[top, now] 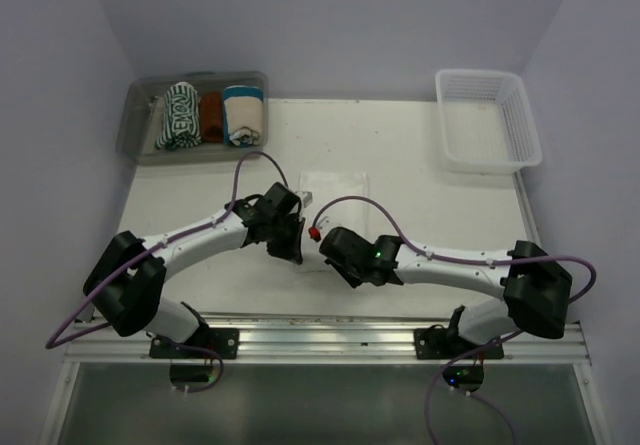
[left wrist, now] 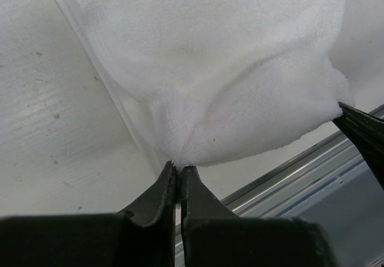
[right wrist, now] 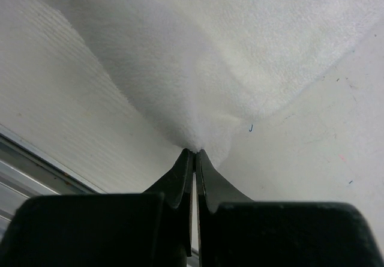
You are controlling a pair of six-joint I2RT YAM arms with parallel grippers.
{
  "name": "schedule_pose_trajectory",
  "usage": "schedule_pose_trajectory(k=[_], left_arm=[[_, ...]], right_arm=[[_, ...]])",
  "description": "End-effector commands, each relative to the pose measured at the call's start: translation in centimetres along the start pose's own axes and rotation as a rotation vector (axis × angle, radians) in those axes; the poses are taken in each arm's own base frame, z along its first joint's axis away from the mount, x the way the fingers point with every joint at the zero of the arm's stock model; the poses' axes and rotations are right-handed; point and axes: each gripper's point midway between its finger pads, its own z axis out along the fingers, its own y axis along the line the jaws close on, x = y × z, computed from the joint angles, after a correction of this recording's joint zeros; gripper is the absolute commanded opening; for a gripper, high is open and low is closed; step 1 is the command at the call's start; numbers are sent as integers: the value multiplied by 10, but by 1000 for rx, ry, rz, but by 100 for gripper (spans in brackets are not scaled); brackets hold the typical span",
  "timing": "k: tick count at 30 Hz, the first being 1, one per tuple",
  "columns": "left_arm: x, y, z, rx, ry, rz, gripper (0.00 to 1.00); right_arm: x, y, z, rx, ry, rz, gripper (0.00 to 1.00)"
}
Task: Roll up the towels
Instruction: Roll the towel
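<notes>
The plain white towel (top: 334, 187) lies flat in the middle of the table, its near edge hidden under both wrists. My left gripper (left wrist: 179, 166) is shut on the towel's (left wrist: 222, 69) near left corner, which bunches at the fingertips. My right gripper (right wrist: 195, 151) is shut on the near right corner of the same towel (right wrist: 252, 45), pinching a small peak of cloth. In the top view the left gripper (top: 296, 248) and the right gripper (top: 326, 248) sit close together at the towel's near edge. The green-and-white striped towel (top: 179, 117) lies rolled in the clear bin.
A clear bin (top: 136, 137) at the back left also holds a rust-brown towel (top: 211, 116) and a cream towel with a teal band (top: 243, 115). A white mesh basket (top: 487, 120) stands at the back right. A metal rail (top: 320, 330) runs along the table's near edge.
</notes>
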Motion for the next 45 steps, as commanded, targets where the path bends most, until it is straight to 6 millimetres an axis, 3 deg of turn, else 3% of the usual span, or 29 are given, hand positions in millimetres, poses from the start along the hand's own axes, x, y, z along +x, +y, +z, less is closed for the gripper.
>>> schedule_pose_trajectory(k=[1,16,27,34,38,45], left_arm=[[-14,-5,-8,26,-34,21,0],[-32,-6,-6,12,-28,15,0],[-40,1,6,2,-21,5,0],[-52,0,13,18,-17,18,0],[-53,0,22,34,-4,17,0],[-64,3,20,34,-21,15,0]], right_arm=[[-20,-8,-14,30,-66,2,0],[-52,-37,-20,121,-126,21,0],[-57,-47,-1,111,-136,49,0],[-50,-57,12,77,-125,68,0],[-51,-52,22,22,-122,62,0],[-53,-58,41,12,-94,91,1]])
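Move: Both hands already pinch the towel's near edge, the left near its left corner and the right near its right. The middle of the flat towel lies about 11 cm ahead of the left hand and 8 cm to its right, and some 15 cm ahead of the right hand and 5 cm to its left, roughly 3 cm lower. The metal rail runs about 13 cm straight behind the left hand and 8 cm behind the right. Forward in a low arc, the right hand carries its pinched corner about 8 cm towards the towel's far end, rising nearly 3 cm and then sinking to just under its starting height, fingertips swinging slightly forward and partly back. The left hand keeps its pinch and goes forward some 4 cm, lifting barely, then sinking. Both grippers stay shut. ##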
